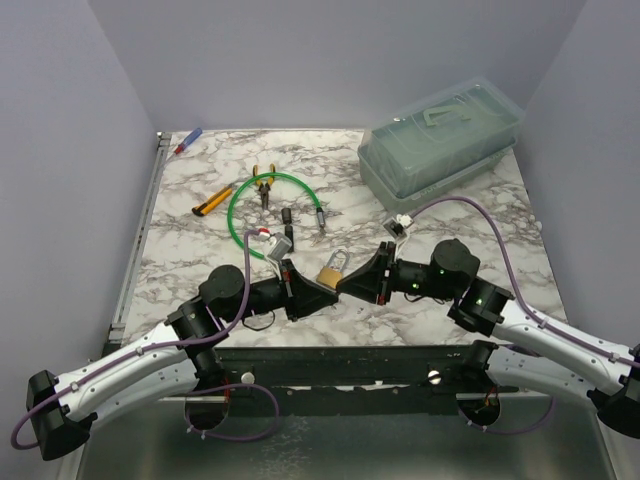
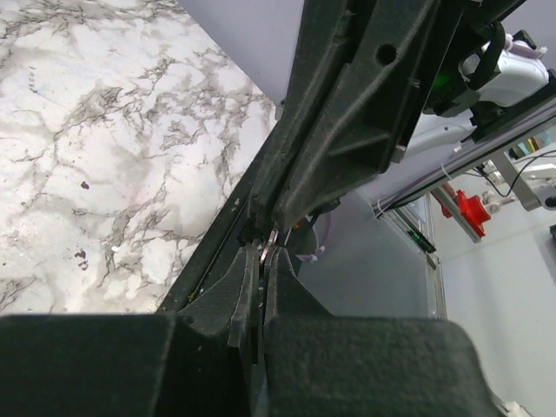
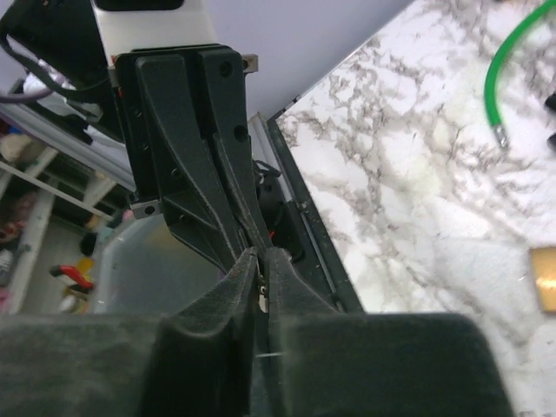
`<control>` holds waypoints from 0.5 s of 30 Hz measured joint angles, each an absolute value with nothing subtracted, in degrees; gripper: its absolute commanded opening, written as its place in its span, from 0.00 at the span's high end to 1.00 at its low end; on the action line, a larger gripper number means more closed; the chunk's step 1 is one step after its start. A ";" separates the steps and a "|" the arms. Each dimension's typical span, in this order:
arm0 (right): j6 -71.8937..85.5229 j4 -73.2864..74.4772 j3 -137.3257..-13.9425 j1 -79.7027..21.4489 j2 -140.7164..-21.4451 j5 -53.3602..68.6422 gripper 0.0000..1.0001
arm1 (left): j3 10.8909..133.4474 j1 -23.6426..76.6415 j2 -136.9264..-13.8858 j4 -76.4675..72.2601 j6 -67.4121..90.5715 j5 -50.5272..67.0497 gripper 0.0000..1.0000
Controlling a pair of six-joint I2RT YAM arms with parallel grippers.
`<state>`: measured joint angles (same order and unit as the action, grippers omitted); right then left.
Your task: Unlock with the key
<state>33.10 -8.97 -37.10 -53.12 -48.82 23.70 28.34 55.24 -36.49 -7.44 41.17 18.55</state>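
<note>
My two grippers meet tip to tip just in front of the small brass padlock [image 1: 332, 268], which stands on the marble table near its front edge. The left gripper [image 1: 333, 290] [image 2: 261, 252] is shut, with a thin silver sliver, the key [image 2: 271, 243], pinched at its tips. The right gripper [image 1: 343, 284] [image 3: 261, 254] is slightly open, and the same small silver key [image 3: 263, 294] shows between its pads. From above the fingers hide the key. The padlock's corner [image 3: 543, 278] shows at the right edge of the right wrist view.
A green cable loop [image 1: 240, 205] lies behind the padlock, with small black parts [image 1: 287, 216] inside it. Further back are a yellow-handled tool [image 1: 212, 200] and a pen [image 1: 188, 140]. A clear lidded box [image 1: 440, 140] stands at the back right. The table's dark front rail [image 1: 350, 355] runs below the grippers.
</note>
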 measured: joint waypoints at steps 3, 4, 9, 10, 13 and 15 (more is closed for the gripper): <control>33.39 -8.67 -37.17 -53.15 -49.89 22.48 0.49 | 28.14 55.27 -36.32 -7.09 41.43 17.21 1.00; 33.34 -8.16 -37.26 -53.12 -50.24 21.65 0.41 | 27.99 55.27 -36.25 -7.09 41.56 16.71 1.00; 33.85 -4.32 -38.30 -53.15 -50.96 16.49 0.26 | 27.20 55.27 -35.33 -5.80 42.41 13.89 1.00; 33.91 -3.55 -38.68 -53.12 -50.96 15.42 0.24 | 27.03 55.27 -34.96 -5.39 42.50 13.37 1.00; 34.15 -2.42 -39.75 -53.12 -50.96 12.69 0.17 | 26.39 55.27 -33.06 -3.46 42.85 11.18 1.00; 34.39 -1.93 -40.32 -53.12 -50.96 11.25 0.15 | 26.20 55.27 -31.88 -2.22 43.07 9.78 1.00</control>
<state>34.39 -1.93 -40.32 -53.12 -50.96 11.25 26.20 55.27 -31.88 -2.22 43.07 9.78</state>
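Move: The key is pinched between the meeting fingertips of both hands, about 1 cm to the left of the right hand's point. The padlock lies on the table about 13 cm ahead of both hands and some 18 cm lower, 1 cm left of the left hand's point and 2 cm left of the right's. From the padlock, the T-handle tool is 10 cm farther out and 11 cm left, the hose's near end 3 cm farther and 13 cm left. The key is handed over: the right fingers open wide and let go while the left fingers, already shut on it, keep their pinch. The right hand slides about 4 cm forward, dipping at first, and swings some 15 degrees clockwise; the left draws away from it, carrying the key forward, left and down, nearly 2 cm each way, turning counter-clockwise. ##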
